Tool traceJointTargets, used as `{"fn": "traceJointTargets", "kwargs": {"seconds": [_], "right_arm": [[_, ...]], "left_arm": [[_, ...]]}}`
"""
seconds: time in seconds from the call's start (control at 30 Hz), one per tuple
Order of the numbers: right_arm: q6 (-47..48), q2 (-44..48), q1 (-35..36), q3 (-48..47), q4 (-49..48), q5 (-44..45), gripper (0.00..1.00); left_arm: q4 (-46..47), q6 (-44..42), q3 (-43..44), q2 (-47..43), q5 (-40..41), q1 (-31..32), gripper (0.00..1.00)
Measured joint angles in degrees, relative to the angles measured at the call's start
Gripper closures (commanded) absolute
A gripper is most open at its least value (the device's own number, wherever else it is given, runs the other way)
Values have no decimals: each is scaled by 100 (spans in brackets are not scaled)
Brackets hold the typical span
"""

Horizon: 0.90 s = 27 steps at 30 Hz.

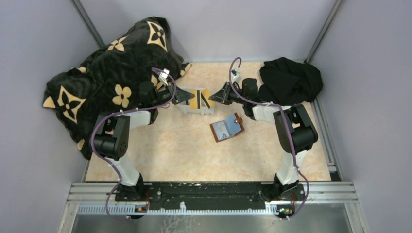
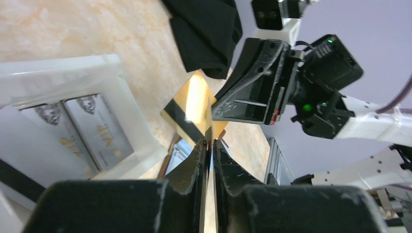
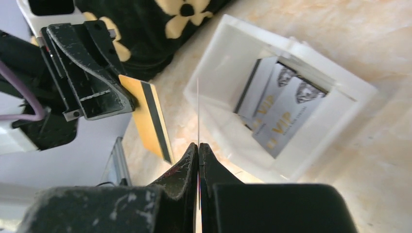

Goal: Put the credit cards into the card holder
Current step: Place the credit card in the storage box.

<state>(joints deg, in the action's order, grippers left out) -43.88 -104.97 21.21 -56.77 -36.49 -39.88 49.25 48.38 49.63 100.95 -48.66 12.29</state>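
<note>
Both grippers hang above the white tray [image 1: 199,111], tips facing each other. My left gripper [image 2: 210,141] is shut on a gold credit card, which I see edge-on between its jaws. In the right wrist view that card [image 3: 148,119] shows a black stripe. My right gripper [image 3: 198,144] is shut on another gold striped card [image 2: 189,109], a thin line in its own view. Two silver VIP cards [image 3: 282,111] lie flat in the tray. The brown card holder [image 1: 227,129] lies open on the table, in front of the tray and right of it.
A black blanket with a tan flower pattern [image 1: 111,77] is heaped at the back left, touching the left arm. A black cloth [image 1: 291,80] lies at the back right behind the right arm. Grey walls close in both sides.
</note>
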Motion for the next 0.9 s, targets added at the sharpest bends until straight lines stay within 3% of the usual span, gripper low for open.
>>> {"fn": "traceJointTargets", "kwargs": {"seconds": [0.4,0.9], "right_arm": [[885,348,0,-232,1043,964,100],[1196,483,17,-232,1250,1207,100]], "left_arm": [[-1012,-315,339,42,1084,-7,88],[-1631,-1381,1084,636,1952,236,89]]}}
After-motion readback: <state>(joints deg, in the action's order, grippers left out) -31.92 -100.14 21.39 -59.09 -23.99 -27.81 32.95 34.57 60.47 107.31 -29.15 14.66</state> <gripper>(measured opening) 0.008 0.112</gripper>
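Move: The storage box, with silver cards in it, has its middle some 7 cm ahead of the left hand, neither left nor right of it, and about 13 cm below. The gold card already in the right fingers hangs roughly 6 cm to the left hand's right, 1 cm back and 3 cm lower. The open card holder lies about 7 cm right of the right hand, 6 cm back and 14 cm below; the box is some 7 cm left and 5 cm ahead of that hand. The gold card still pinched in the left fingers is carried forward about 7 cm, up to and over the storage box, sinking some 4 cm, mostly at the start and end; the wrist swings some 15 degrees counter-clockwise and rolls its left side up about as much. The other gold card stays gripped by the right hand, which eases 3–4 cm forward and right, away from its partner, then stops. ##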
